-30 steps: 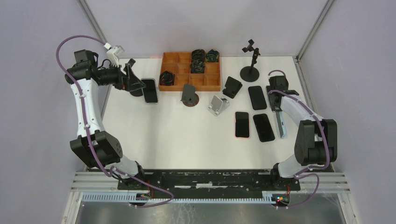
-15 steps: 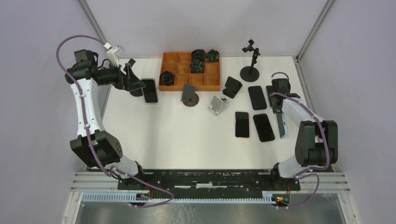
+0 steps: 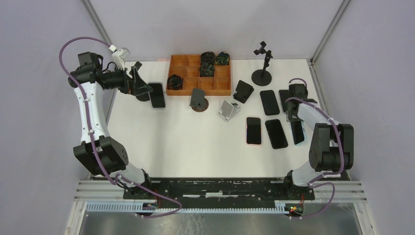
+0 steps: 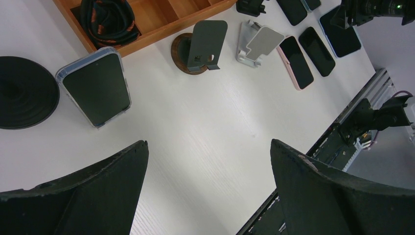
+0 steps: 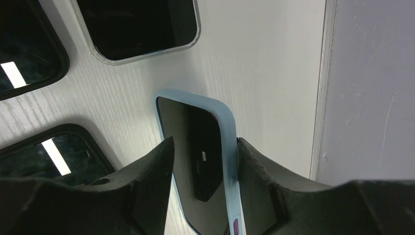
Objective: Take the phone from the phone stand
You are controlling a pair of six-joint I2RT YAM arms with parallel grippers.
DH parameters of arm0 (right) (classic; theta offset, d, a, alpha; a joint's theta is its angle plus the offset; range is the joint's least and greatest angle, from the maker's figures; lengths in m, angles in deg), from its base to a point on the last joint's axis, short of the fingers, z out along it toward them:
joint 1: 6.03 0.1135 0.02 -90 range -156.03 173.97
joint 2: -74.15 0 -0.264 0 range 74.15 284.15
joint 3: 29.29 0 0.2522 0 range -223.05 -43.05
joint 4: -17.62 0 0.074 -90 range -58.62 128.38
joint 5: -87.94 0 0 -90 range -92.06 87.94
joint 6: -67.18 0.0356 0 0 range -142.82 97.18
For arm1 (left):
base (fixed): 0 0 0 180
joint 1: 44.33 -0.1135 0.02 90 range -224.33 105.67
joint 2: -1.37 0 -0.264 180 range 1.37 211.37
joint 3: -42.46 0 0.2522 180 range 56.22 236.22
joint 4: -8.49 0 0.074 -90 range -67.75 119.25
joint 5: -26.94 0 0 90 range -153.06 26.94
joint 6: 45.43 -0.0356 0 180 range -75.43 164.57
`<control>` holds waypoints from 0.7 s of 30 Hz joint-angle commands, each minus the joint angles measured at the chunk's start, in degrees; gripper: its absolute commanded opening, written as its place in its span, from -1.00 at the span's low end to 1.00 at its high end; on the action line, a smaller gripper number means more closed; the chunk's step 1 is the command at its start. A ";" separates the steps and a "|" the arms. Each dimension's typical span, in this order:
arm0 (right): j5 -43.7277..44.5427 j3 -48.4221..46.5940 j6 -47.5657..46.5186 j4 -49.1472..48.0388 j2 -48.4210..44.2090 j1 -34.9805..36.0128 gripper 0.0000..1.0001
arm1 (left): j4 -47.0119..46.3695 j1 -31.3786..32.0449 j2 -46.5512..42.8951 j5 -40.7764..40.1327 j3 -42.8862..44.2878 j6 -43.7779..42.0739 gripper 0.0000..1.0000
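Observation:
A phone in a light blue case (image 5: 200, 161) lies tilted, screen up, on the white table at the right edge (image 3: 297, 132). My right gripper (image 5: 204, 141) hangs just over its far end (image 3: 293, 115), open, one finger on each side of the phone. My left gripper (image 4: 208, 147) is wide open and empty at the far left (image 3: 138, 83), above a black round stand base (image 3: 142, 93). A clear-cased phone (image 4: 97, 88) is propped at a slant beside that base. The grey stand (image 3: 198, 99), silver stand (image 3: 228, 110) and black stand (image 3: 243, 91) hold no phone.
A pink-cased phone (image 3: 253, 130) and two black phones (image 3: 276, 133) (image 3: 269, 102) lie left of the blue one. An orange compartment tray (image 3: 199, 74) with coiled cables sits at the back. A tall black clamp stand (image 3: 263, 63) stands at the back right. The table's right edge (image 5: 320, 98) is close.
The right jaws have opened. The blue-cased phone, which stood on its edge between them, is now tipping over towards flat. The left arm has not moved.

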 commanded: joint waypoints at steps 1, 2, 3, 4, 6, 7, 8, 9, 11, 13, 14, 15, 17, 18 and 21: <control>-1.29 -2.51 1.21 -1.47 2.17 -0.88 0.15 | -0.32 -0.24 0.37 0.53 1.86 -0.64 1.00; -0.92 -2.80 1.21 -1.47 2.76 -1.05 0.19 | -0.39 -0.18 0.37 0.57 1.85 -0.51 1.00; -0.42 -3.07 1.21 -1.47 3.31 -1.30 0.21 | -0.37 -0.24 0.37 0.67 1.85 -0.49 1.00; -0.18 -3.09 1.21 -1.54 3.67 -1.45 0.23 | -0.40 -0.22 0.33 0.59 1.78 -0.45 1.00; 0.09 -2.58 1.21 -2.00 3.96 -1.68 0.24 | -0.43 -0.20 0.14 0.49 1.53 -0.55 1.00; 0.22 -2.12 1.21 -2.46 3.96 -1.72 0.25 | -0.42 -0.23 -0.01 0.35 1.46 -0.72 1.00; 0.22 -1.84 1.21 -2.76 3.98 -1.76 0.27 | -0.44 -0.20 -0.14 0.23 1.34 -0.76 1.00; 0.35 -1.77 1.21 -2.83 4.23 -1.84 0.28 | -0.42 -0.21 -0.22 0.13 1.26 -0.75 1.00; 0.39 -1.85 1.21 -2.87 4.93 -1.92 0.29 | -0.50 -0.21 -0.37 0.00 1.24 -0.83 1.00; 0.48 -2.07 1.21 -2.69 5.68 -2.05 0.30 | -0.42 -0.18 -0.47 -0.10 1.24 -0.90 1.00; 0.63 -2.20 1.87 -2.73 6.05 -2.07 0.31 | -0.41 -0.22 -0.57 -0.07 1.24 -0.92 1.00; 0.86 -2.21 2.73 -2.73 6.27 -2.12 0.35 | -0.51 -0.22 -0.59 -0.12 1.24 -0.96 1.00; 1.84 -2.12 3.15 -2.68 6.70 -2.27 0.44 | -0.56 -0.19 -0.68 -0.13 1.26 -0.98 1.00; 2.38 -2.13 3.49 -2.56 6.77 -2.29 0.49 | -0.49 -0.17 -0.78 -0.13 1.18 -0.94 1.00; 3.82 -2.64 4.68 -2.27 5.63 -2.47 0.62 | -0.42 -0.23 -1.00 -0.41 1.08 -1.00 1.00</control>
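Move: The light-blue-cased phone I am laying down is already between my right fingertips near its far end, left edge low and right edge raised; its middle lies about 5 cm back, 1 cm to the right and 3 cm below. On the table, the clear-cased phone is some 11 cm ahead and 4 cm left, and the large black phone 7 cm back and 10 cm left. From my left hand, the blue phone is roughly 80 cm right, 6 cm back and 28 cm below. I spread my right fingers from about half to three-quarters open around the far end of the light-blue phone, letting its raised right edge down towards the table. Meanwhile I sink about 2 cm and drift some 1.5 cm to the right, fingertips still astride its long edges, with only a slight clockwise turn of the wrist. ##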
